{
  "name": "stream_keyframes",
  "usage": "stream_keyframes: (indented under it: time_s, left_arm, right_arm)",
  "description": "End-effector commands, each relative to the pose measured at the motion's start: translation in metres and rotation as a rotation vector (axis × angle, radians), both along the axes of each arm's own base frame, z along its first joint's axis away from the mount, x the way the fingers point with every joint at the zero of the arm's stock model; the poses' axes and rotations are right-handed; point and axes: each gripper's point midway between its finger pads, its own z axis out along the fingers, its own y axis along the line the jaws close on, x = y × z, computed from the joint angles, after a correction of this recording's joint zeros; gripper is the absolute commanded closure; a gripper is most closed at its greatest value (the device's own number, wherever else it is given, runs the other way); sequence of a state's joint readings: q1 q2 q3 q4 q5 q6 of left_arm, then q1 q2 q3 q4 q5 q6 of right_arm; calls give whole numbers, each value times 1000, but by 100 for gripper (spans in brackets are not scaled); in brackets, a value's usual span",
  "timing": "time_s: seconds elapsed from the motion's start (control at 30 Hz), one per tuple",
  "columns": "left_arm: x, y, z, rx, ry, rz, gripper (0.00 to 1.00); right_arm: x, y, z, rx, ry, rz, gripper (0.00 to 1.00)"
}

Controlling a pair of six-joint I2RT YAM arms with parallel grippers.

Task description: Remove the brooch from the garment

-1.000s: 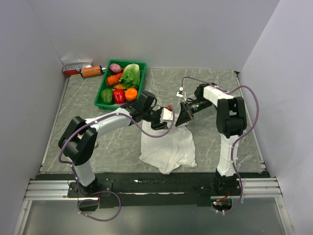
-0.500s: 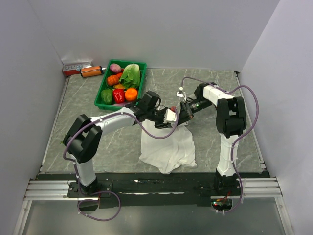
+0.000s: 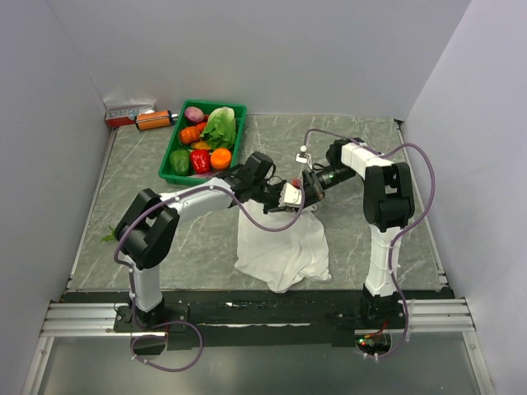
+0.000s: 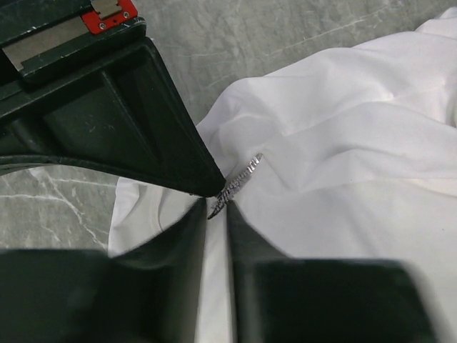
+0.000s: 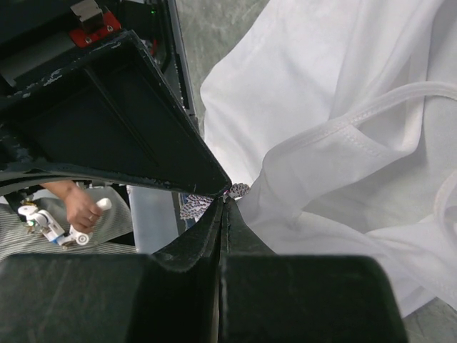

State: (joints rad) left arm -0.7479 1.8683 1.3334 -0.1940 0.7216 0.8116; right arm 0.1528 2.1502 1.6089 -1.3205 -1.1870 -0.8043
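The white garment (image 3: 284, 247) lies crumpled on the table, its top edge drawn up to the two grippers. The brooch (image 4: 241, 176) is a slim glittering sliver on the cloth. My left gripper (image 4: 216, 211) stands a narrow slit apart, and the brooch's lower tip sits right at that slit. My right gripper (image 5: 224, 204) is shut, pinching the garment (image 5: 314, 93) beside the brooch (image 5: 238, 190). In the top view the left gripper (image 3: 293, 198) and right gripper (image 3: 307, 190) meet tip to tip, hiding the brooch.
A green basket (image 3: 168, 153) of vegetables stands at the back left, with an orange can (image 3: 153, 120) and a small box (image 3: 128, 111) to its left. A small white part (image 3: 303, 153) hangs on the right arm's cable. Walls close in left, right and back.
My left arm has reached further right until its tips meet the right gripper, and its jaws have narrowed around the brooch's end. The right gripper has stayed shut in place.
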Motion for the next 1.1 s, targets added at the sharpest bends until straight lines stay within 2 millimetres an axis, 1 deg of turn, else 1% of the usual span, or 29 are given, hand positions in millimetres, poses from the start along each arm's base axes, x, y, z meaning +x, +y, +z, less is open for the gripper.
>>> stream_keyframes:
  time_s: [0.0, 0.03, 0.1, 0.13, 0.17, 0.2, 0.23, 0.27, 0.3, 0.33, 0.37, 0.4, 0.43, 0.47, 0.5, 0.53, 0.57, 0.6, 0.63, 0.67, 0.7, 0.73, 0.8, 0.83, 0.87, 0.9, 0.93, 1.03, 1.07]
  left_arm:
    - [-7, -11, 14, -36, -13, -82, 92]
    - [-7, -12, 15, -35, -12, -86, 98]
    - [-13, -7, 10, -8, 22, -89, 99]
    - [-13, -6, 9, 3, 30, -90, 99]
    - [-14, -3, 7, 18, 41, -89, 99]
    - [-15, 0, 6, 33, 55, -91, 99]
    - [-20, 7, 2, 60, 88, -95, 99]
    - [-19, 14, -1, 75, 108, -85, 99]
    - [-20, 18, -1, 83, 121, -83, 99]
    - [-23, 24, -4, 99, 140, -85, 99]
    - [-20, 30, -4, 104, 141, -73, 99]
    - [-21, 35, -4, 107, 143, -71, 99]
    - [-20, 38, -5, 112, 133, -68, 99]
    - [-18, 45, -8, 116, 120, -56, 99]
    - [-14, 45, -7, 103, 93, -52, 99]
    - [-16, 49, -11, 104, 97, -43, 99]
    - [-15, 50, -11, 95, 87, -37, 99]
    - [-13, 48, -10, 81, 68, -35, 99]
    - [-15, 50, -12, 79, 67, -34, 99]
    - [-16, 50, -11, 72, 61, -31, 99]
    - [-18, 51, -12, 65, 64, -36, 99]
    - [-20, 52, -9, 49, 54, -36, 99]
    - [-23, 52, -5, 27, 46, -41, 99]
    - [-29, 54, -3, 10, 43, -48, 99]
    - [-30, 54, -1, -2, 38, -49, 99]
    - [-32, 55, 1, -10, 37, -46, 99]
    - [-38, 57, 1, -16, 50, -44, 99]
    - [-46, 62, 0, -30, 57, -42, 99]
    - [-46, 62, 1, -41, 46, -39, 99]
  right_arm:
    - [6, 4, 4, 4, -2, 4, 100]
    - [7, 3, 3, -1, -2, 0, 100]
    - [10, 1, 1, -23, -11, -18, 96]
    - [13, -2, 6, -41, -59, -28, 92]
    - [24, -5, 6, -43, -131, -49, 84]
    - [23, -9, 5, -51, -138, -76, 80]
    - [27, -16, 19, -60, -214, -100, 76]
    - [28, -19, 22, -67, -256, -111, 70]
    - [28, -21, 19, -75, -304, -112, 68]
    - [26, -23, 29, -85, -369, -108, 66]
    - [25, -27, 28, -106, -401, -105, 64]
    - [20, -29, 23, -119, -430, -95, 64]
    - [18, -31, 29, -129, -477, -93, 63]
    - [14, -33, 27, -153, -529, -76, 62]
    - [10, -31, 23, -180, -563, -50, 61]
    - [1, -30, 20, -195, -608, -13, 60]
    - [0, -27, 19, -203, -660, 9, 59]
    - [-7, -18, 13, -229, -712, 72, 58]
    - [-18, -15, 8, -242, -732, 100, 57]
    - [-16, -10, 6, -244, -780, 116, 56]
    - [-22, -4, 2, -250, -797, 150, 55]
    - [-33, 3, -7, -263, -805, 193, 54]
    - [-33, 13, -14, -277, -837, 210, 50]
    - [-38, 18, -21, -291, -835, 227, 50]
    - [-33, 17, -26, -329, -844, 219, 50]
    - [-28, 19, -28, -340, -848, 200, 50]
    - [-25, 19, -35, -366, -834, 192, 50]
    - [-8, 16, -46, -457, -820, 140, 55]
    - [-1, 12, -48, -499, -829, 123, 58]
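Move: The brooch stands up at the left hand's fingertips, about 2 cm to its right and 1 cm below the hand point, with the garment hanging by it. The right hand already pinches it, its middle about 1 cm left of and 1 cm below that hand point. From the left hand, the garment's body lies about 13 cm back, 6 cm left and 10 cm lower; the green basket is some 18 cm forward and 32 cm left. The half-closed left fingers shut on the brooch and, as the right fingers let go of it, carry it about 7 cm left, lowering it and drawing back some 4 cm towards the garment's body. The right hand opens to about half, backs off 3 cm right and slightly up, then swings back, left and down to the garment beside the brooch, rolling some 45 degrees and tipping its fingers further down, still open. ##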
